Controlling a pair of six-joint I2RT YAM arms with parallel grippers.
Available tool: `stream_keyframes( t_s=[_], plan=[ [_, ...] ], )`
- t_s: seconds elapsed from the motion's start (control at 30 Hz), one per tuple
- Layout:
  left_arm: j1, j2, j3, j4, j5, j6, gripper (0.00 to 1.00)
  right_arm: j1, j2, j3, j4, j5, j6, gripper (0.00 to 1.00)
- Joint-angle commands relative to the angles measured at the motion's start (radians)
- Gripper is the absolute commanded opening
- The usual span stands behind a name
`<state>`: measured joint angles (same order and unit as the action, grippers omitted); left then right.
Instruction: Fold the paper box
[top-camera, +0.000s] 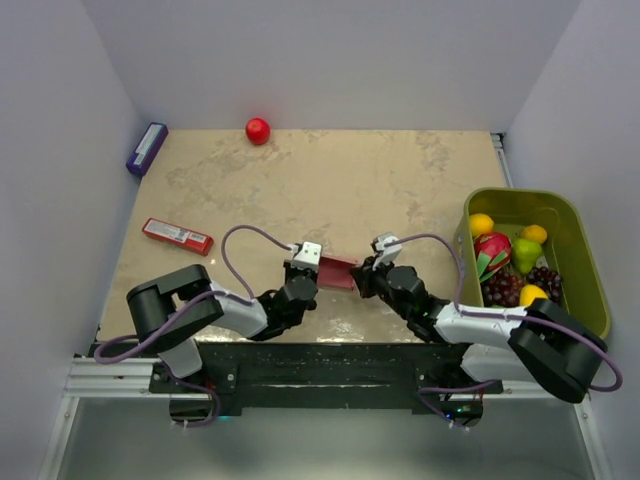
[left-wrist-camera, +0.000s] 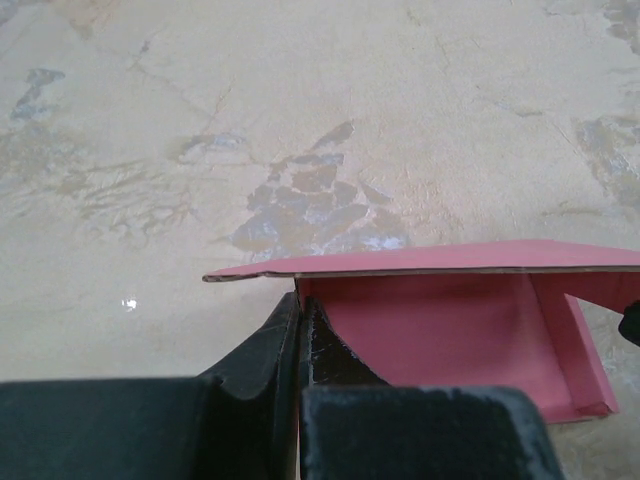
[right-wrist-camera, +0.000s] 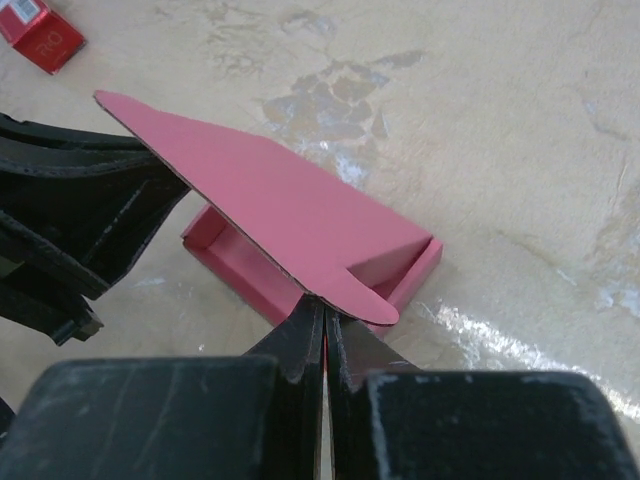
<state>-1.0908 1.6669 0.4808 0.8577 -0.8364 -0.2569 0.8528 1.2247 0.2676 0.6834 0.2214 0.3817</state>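
The pink paper box (top-camera: 338, 271) lies half-formed near the table's front edge, between the two arms. In the left wrist view the box (left-wrist-camera: 450, 340) shows raised side walls and a flat lid panel spread over them. My left gripper (left-wrist-camera: 300, 306) is shut on the thin left side wall, at the box's left end (top-camera: 320, 268). From the right wrist camera the box (right-wrist-camera: 270, 190) shows its lid with a rounded tab, and my right gripper (right-wrist-camera: 325, 312) is shut on the card edge just under that tab. The right gripper (top-camera: 362, 276) meets the box's right end.
A narrow red packet (top-camera: 177, 236) lies at the left, with its end also at the right wrist view's top corner (right-wrist-camera: 40, 35). A purple box (top-camera: 146, 148) leans at the far left wall, and a red ball (top-camera: 258, 131) is at the back. A green bin (top-camera: 580, 250) of fruit stands right.
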Motion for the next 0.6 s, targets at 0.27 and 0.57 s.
stream_keyframes(
  t_s=[0.27,0.57],
  plan=[
    [-0.075,0.036,0.012,-0.035,0.218,-0.157,0.0,0.054,0.068,-0.005,-0.064,-0.007,0.103,0.0],
    [-0.038,-0.065,0.013,-0.178,0.242,0.028,0.0,0.055,-0.158,0.107,-0.385,-0.028,0.092,0.37]
  ],
)
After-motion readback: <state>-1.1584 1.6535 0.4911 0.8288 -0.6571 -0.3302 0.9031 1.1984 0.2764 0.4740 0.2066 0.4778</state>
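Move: Some 7 cm to the left hand's right, about 1 cm back and 4 cm lower, is the middle of the paper box's tray. Its raised lid slants overhead from the far wall, its middle about 6 cm right of that hand, 2 cm farther out and level. From the right hand the tray lies roughly 5 cm left, 1 cm ahead and 6 cm below; the lid is 6 cm left, 2 cm ahead, 2 cm lower. Dropping away from the lid's right front corner, the right hand goes down about 4 cm and back 3 cm, tipping its fingers further down to the tray's near side below the lid's edge, then rises 1 cm as the fingers open about a quarter. The left hand, fingers still shut at the lid's left corner, sweeps some 5 cm right and 3 cm back, towards the right hand, turning clockwise. ##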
